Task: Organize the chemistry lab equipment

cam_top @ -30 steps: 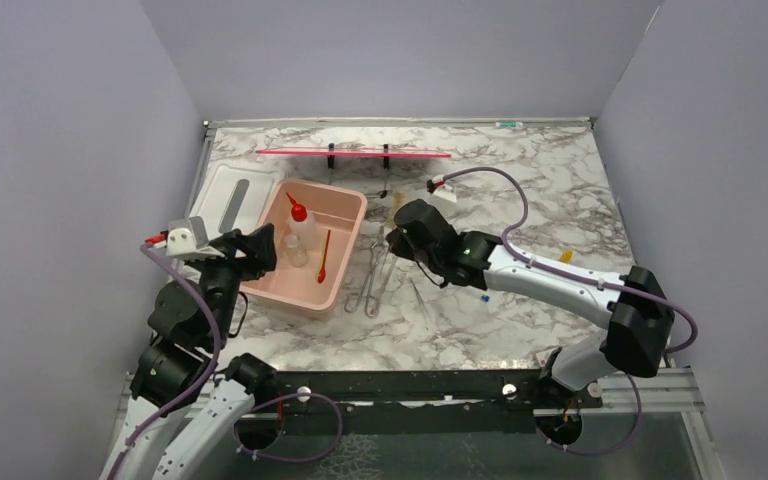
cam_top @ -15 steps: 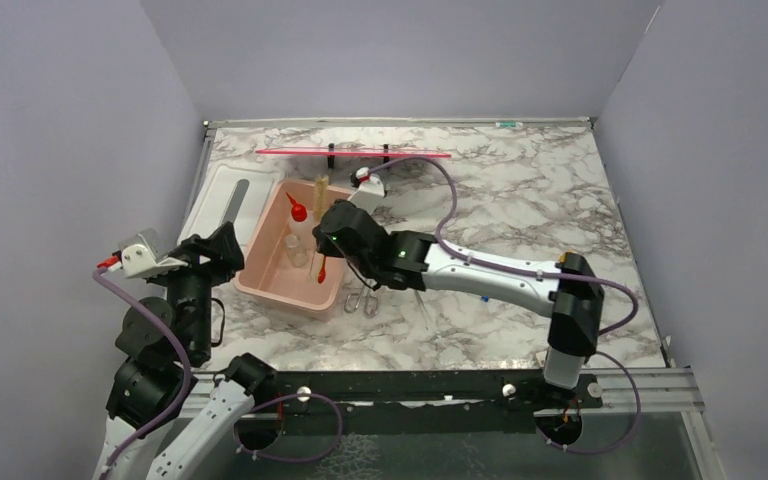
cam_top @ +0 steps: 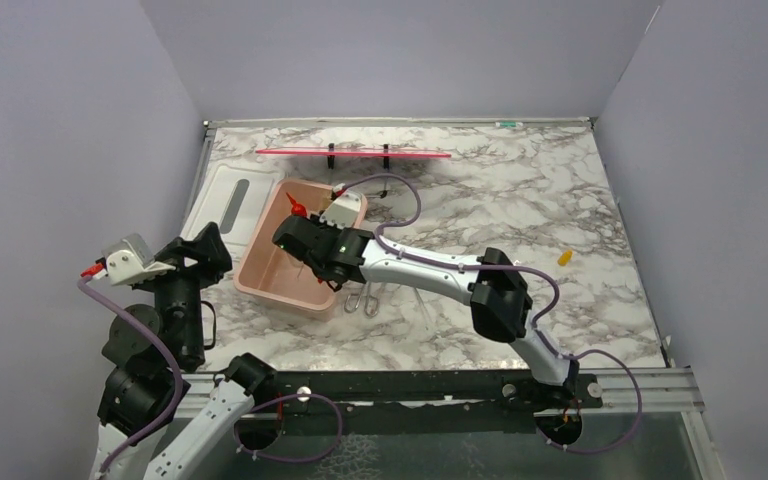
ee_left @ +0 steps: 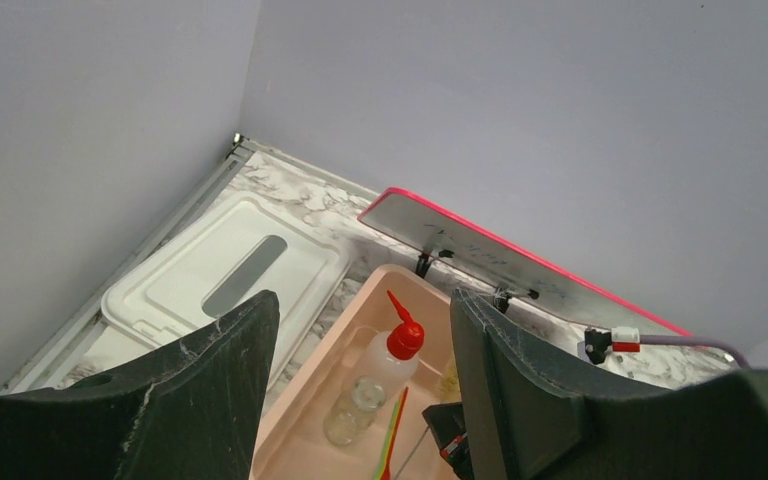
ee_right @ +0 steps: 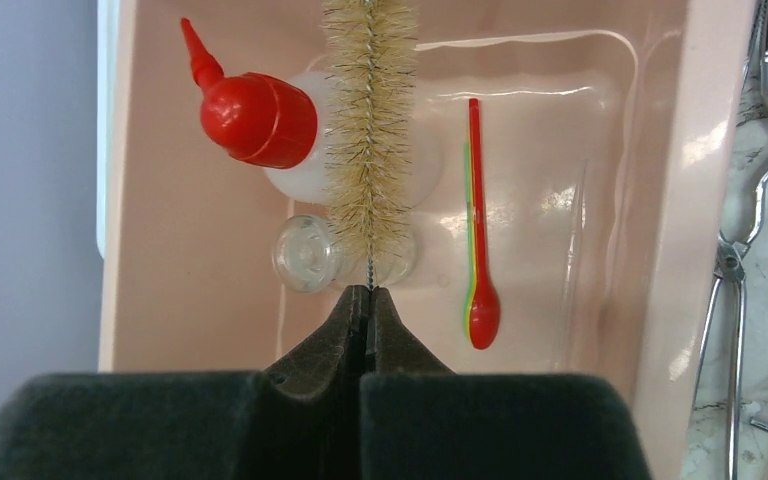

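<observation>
My right gripper (ee_right: 368, 292) is shut on the wire stem of the small brush (ee_right: 370, 120), holding it over the pink tub (ee_right: 160, 250). Under the bristles lie the clear squeeze bottle with red nozzle (ee_right: 255, 115), a glass vial (ee_right: 305, 255) and a red spoon with yellow and green ones stacked under it. In the top view the right gripper (cam_top: 295, 235) reaches over the tub (cam_top: 260, 272). The metal tongs (cam_top: 365, 297) lie on the table just right of the tub. My left gripper (cam_top: 212, 252) stands open and empty left of the tub; between its fingers (ee_left: 230, 380) the bottle (ee_left: 400, 340) shows.
A white lid (cam_top: 222, 200) lies behind the tub at the left. A pink-edged board on black stands (cam_top: 355, 153) runs along the back. A small yellow item (cam_top: 565, 257) sits at the right. The right arm (cam_top: 430, 268) stretches across the table's middle.
The right arm has swung left from the table's middle to over the tub, carrying the brush. The left arm has drawn back to the left, away from the tub.
</observation>
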Robot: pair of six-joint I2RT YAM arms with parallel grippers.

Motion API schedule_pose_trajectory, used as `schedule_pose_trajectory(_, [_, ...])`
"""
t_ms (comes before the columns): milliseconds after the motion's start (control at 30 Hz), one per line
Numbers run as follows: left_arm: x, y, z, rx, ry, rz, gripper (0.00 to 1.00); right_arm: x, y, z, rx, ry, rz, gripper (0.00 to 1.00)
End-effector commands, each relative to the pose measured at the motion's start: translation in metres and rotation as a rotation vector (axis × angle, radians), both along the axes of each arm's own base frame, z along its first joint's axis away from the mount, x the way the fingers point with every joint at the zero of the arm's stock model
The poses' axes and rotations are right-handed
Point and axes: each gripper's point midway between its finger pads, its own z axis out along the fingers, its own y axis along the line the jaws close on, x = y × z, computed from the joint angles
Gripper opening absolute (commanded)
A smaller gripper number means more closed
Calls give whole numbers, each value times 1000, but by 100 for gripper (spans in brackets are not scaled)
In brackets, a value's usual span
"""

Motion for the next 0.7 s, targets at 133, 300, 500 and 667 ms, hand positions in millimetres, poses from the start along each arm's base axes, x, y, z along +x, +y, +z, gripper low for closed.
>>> schedule_pose_trajectory(133, [-6,8,2,10,-6,26,66,4,-5,-22,-50,13,-69,1])
schedule_pose_trajectory(300, [-5,8,-1,20,4,30,66,2,-7,-24,-51,27,-71,27])
schedule_pose_trajectory(500, [-4,10,-1,22,7,41,66,2,-4,11,-1,-23,-17,33])
schedule_pose_trajectory(667, [-2,6,-2,26,14,25,66,1,-6,48,30,-78,35,33])
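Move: The right hand still holds the bottle brush by its wire inside the bin, bristles forward. The bin floor's middle lies about 7 cm below, some 2 cm ahead and 2 cm left. The small glass bottle stands about 3 cm left and 2 cm ahead, the wash bottle roughly 4 cm left and 5 cm ahead; the red spoon lies 3 cm ahead, 2 cm right. For the left hand, that floor is about 14 cm ahead, 12 cm right and 30 cm below. The right fingers let go of the brush wire over the bin floor: the hand first sinks about 2.5 cm towards the floor, then parts its fingers from shut to roughly a third open. Empty, it starts back up by about 1 cm, its wrist tilt hardly changing. ##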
